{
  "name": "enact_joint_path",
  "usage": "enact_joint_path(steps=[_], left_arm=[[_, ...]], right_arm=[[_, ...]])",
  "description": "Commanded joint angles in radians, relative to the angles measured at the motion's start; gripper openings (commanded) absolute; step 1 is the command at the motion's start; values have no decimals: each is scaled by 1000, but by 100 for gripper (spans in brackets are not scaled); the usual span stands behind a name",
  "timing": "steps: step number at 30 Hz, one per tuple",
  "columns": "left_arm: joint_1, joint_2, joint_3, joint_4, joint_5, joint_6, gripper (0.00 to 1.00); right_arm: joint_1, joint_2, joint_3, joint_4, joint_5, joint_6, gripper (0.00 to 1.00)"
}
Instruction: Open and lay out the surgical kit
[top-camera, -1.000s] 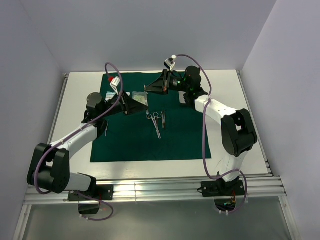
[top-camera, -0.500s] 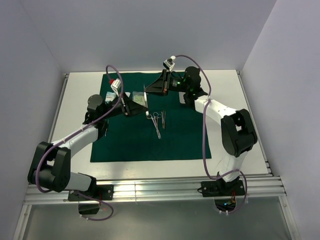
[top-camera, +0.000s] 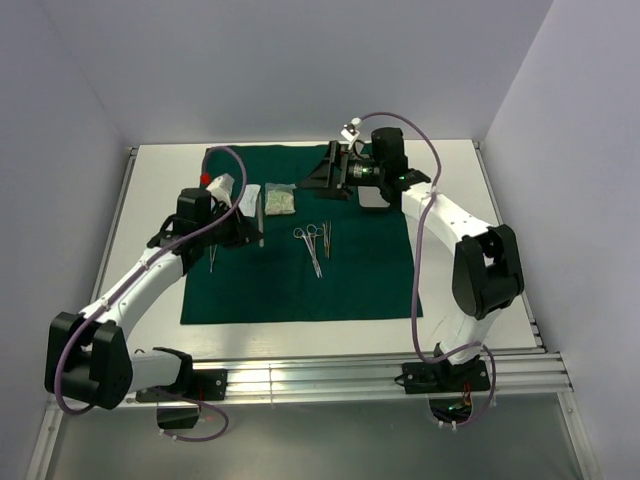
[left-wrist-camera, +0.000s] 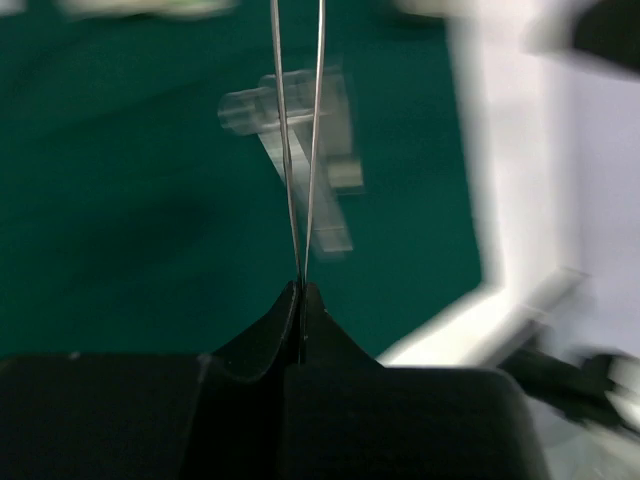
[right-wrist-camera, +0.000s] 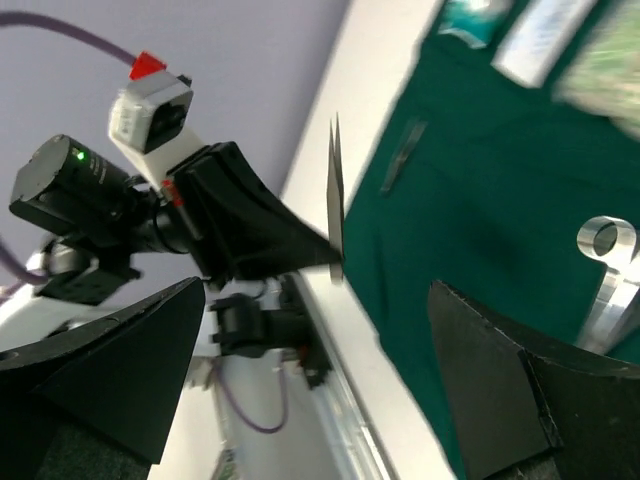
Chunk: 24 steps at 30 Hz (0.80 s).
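Observation:
The dark green cloth (top-camera: 350, 270) of the surgical kit lies spread flat on the table. My left gripper (top-camera: 250, 228) (left-wrist-camera: 301, 290) is shut on slim steel tweezers (top-camera: 260, 212) (left-wrist-camera: 298, 150), whose two prongs stick out past the fingertips over the cloth's left part. My right gripper (top-camera: 310, 184) (right-wrist-camera: 318, 330) hangs open and empty above the cloth's far middle, facing the tweezers (right-wrist-camera: 335, 190). Pale packets (top-camera: 279, 200) (right-wrist-camera: 600, 80) lie near the far edge. Steel clamps (top-camera: 315, 240) rest at the cloth's middle. A small steel tray (top-camera: 372, 198) sits partly under the right arm.
Another slim steel tool (top-camera: 212, 258) (right-wrist-camera: 400, 155) lies at the cloth's left edge. White table (top-camera: 150, 200) borders the cloth on both sides. Grey walls close in the back and sides. A metal rail (top-camera: 350, 370) runs along the near edge.
The right gripper let go of the tweezers, opened wide and drew back to the right. The left gripper shut on the tweezers and carried them left, toward the cloth's left part.

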Motion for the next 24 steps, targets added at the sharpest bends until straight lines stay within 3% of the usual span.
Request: enact_joint_path(steps=[1,4,7,10,15,24], left_arm=[[20,-1,26,-272,-350,188,0],[37,39,11,-304,-488,245,0],[57,132,37,-333,-488,283,0],[57,217,77,-358,-586,275,0],[69,326,121,-376,-565,314,0],[71,358,130,-355,-546,375,0]], right_arm=[[-48,-74,-1,-123,53,-149,100],[-63,-76,-4,-157,78,-192,100],[-66,-65,-3,-168,81,-195,100],[-66,-51,4,-172,80,-190,100],[-68,-37,8,-175,78,-187,100],[-68,-20,10,-168,60,-173,100]])
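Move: The left hand already holds one pair of tweezers. The bare drape it is bound for is about 13 cm to its left, 3 cm ahead and 17 below, with the lying tweezers some 3 cm left of that. The white packet is about 16 cm ahead and 5 left, and the scissors 3 ahead and 11 right. From the right hand, that spot is roughly 26 cm left and 5 back, 25 below. Left hand carries tweezers about 15 cm down, 13 left towards the lying pair, tipping downward; right hand withdraws rightward. ##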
